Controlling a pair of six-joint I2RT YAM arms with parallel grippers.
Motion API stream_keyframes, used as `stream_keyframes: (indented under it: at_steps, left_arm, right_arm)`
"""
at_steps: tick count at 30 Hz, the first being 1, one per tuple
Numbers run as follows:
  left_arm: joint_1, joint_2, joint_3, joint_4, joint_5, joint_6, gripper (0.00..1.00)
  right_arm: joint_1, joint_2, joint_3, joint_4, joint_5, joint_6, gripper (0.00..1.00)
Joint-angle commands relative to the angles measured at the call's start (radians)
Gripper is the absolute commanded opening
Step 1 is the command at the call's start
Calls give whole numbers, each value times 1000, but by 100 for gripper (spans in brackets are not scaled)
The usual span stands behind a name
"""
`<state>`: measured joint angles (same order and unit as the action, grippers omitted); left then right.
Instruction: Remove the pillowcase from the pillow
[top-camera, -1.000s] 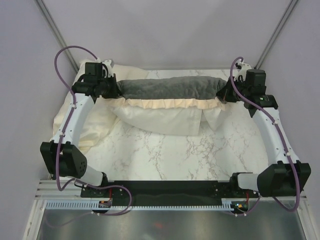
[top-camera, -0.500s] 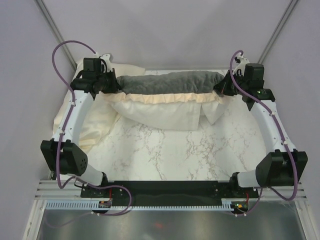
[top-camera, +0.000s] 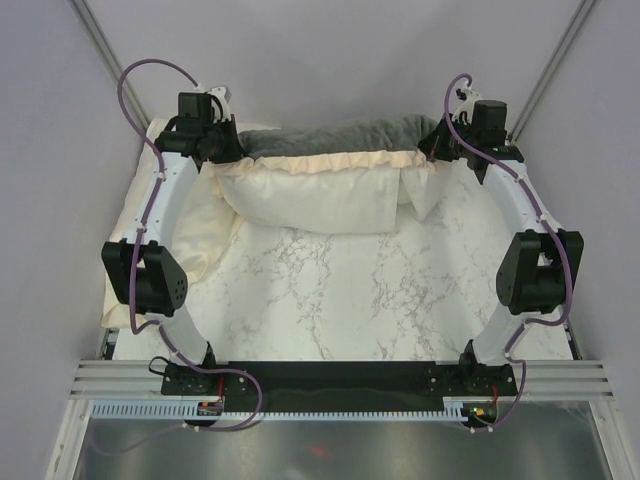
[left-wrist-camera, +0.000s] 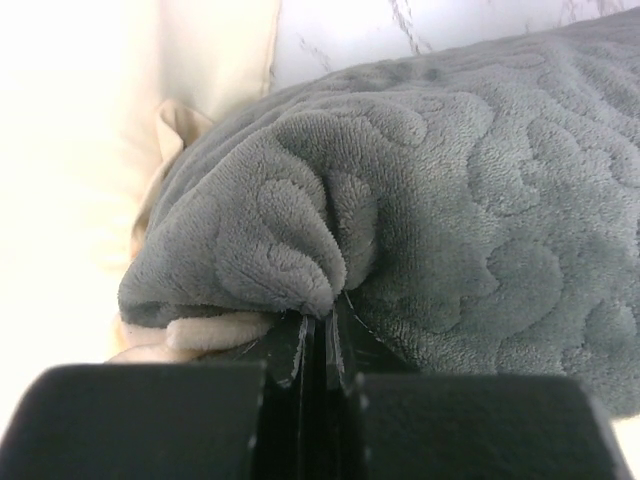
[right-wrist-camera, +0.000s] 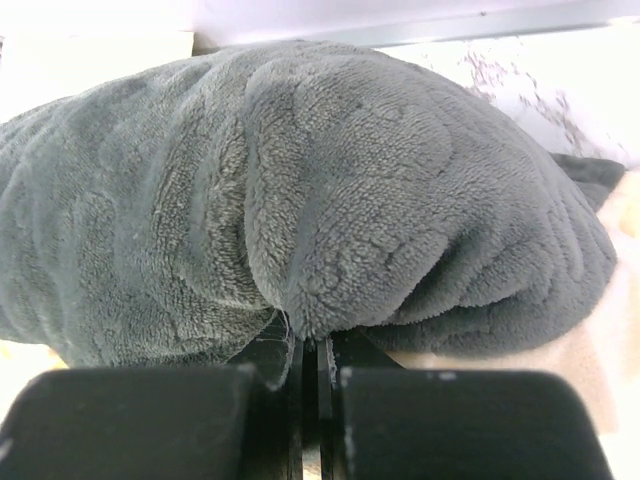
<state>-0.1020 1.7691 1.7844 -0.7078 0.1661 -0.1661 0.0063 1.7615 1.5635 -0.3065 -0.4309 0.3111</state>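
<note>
The pillowcase (top-camera: 335, 138) is stretched between my two grippers at the far edge of the table, dark grey face up, with its cream frill (top-camera: 320, 161) along the near side. A plump off-white bulk (top-camera: 310, 200) hangs below the frill onto the table. It looks like the pillow, but I cannot tell whether it is bare or under the case's whitish face. My left gripper (top-camera: 232, 150) is shut on the left end of the pillowcase (left-wrist-camera: 450, 200); its jaws (left-wrist-camera: 322, 325) pinch a grey fold. My right gripper (top-camera: 432, 146) is shut on the right end (right-wrist-camera: 300, 180); its jaws (right-wrist-camera: 318, 345) pinch grey pile.
A flat pale-yellow cloth (top-camera: 185, 235) lies along the left side of the marble table (top-camera: 340, 300), under the left arm. A small white flap (top-camera: 422, 195) hangs at the right end. The grey walls stand close behind both grippers.
Both grippers have carried the pillowcase farther back, with the arms stretching out. The off-white bulk has been drawn back with it.
</note>
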Motion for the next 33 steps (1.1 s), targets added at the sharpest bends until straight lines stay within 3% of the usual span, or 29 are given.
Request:
stream_keyframes:
  at_steps: [1, 6, 7, 8, 9, 11, 12, 14, 15, 18, 21, 26, 27, 33]
  left_arm:
    - [-8, 59, 50, 16, -19, -26, 2]
    - [-15, 21, 59, 30, -4, 2, 2]
    - [-16, 3, 59, 31, 3, 4, 8]
    - [-16, -37, 56, 36, 6, 5, 17]
    - [-16, -68, 41, 42, 38, 13, 36]
    - [-24, -175, 11, 85, 73, 31, 55]
    - [-34, -218, -38, 112, 78, 52, 70]
    - [-102, -352, -91, 178, 62, 110, 82]
    - [-138, -391, -139, 195, 58, 144, 84]
    - [-411, -514, -241, 245, -34, 332, 90]
    - [-566, -583, -356, 277, -71, 443, 92]
    - [-680, -672, -512, 332, -158, 533, 96]
    - [-695, -677, -549, 343, -227, 560, 96]
    - [-708, -685, -698, 593, -465, 669, 97]
  right_arm:
    - [23, 90, 3, -40, -69, 19, 0]
    - [57, -8, -71, -26, -62, 32, 0]
    - [75, -61, -97, -23, -58, 36, 0]
    - [86, -88, -108, -20, -52, 57, 0]
    - [98, -143, -127, -17, -31, 68, 0]
    - [133, -192, -138, -13, -11, 97, 0]
    - [144, -209, -134, -13, -3, 106, 0]
    - [165, -243, -114, -13, 9, 137, 0]
    - [172, -247, -103, -16, 8, 143, 0]
    - [187, -249, -42, -34, 9, 161, 0]
    - [205, -258, -16, -37, 11, 184, 0]
    - [215, -272, 23, -55, 11, 201, 0]
    - [216, -280, 32, -59, 9, 204, 0]
    - [231, -329, 38, -65, -15, 212, 0]
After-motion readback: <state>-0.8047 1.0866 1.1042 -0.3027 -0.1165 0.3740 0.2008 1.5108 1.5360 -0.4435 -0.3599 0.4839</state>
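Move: The left gripper is shut on the left end of the grey pillowcase; the middle of the case's cream hem lies about 19 cm to its right, 2 cm back and some 3 cm lower. Below that hem hangs the light underside panel, its middle 19 cm right, 2 cm back and 9 cm down. The cream cloth spreads on the table about 20 cm left, level fore and aft, some 18 cm down. The hem's middle is roughly 31 cm left of the right gripper, 2 cm back and 2 cm lower. Open the left gripper wide to let go of the pillowcase's left end, lift it some 15 cm while sweeping back and right around to the near side of the hem, then lower it about 9 cm towards the hem's middle, tilting the fingers up and swinging them clockwise. Keep the right gripper shut on its end and draw that about 8 cm each back, left and up. ##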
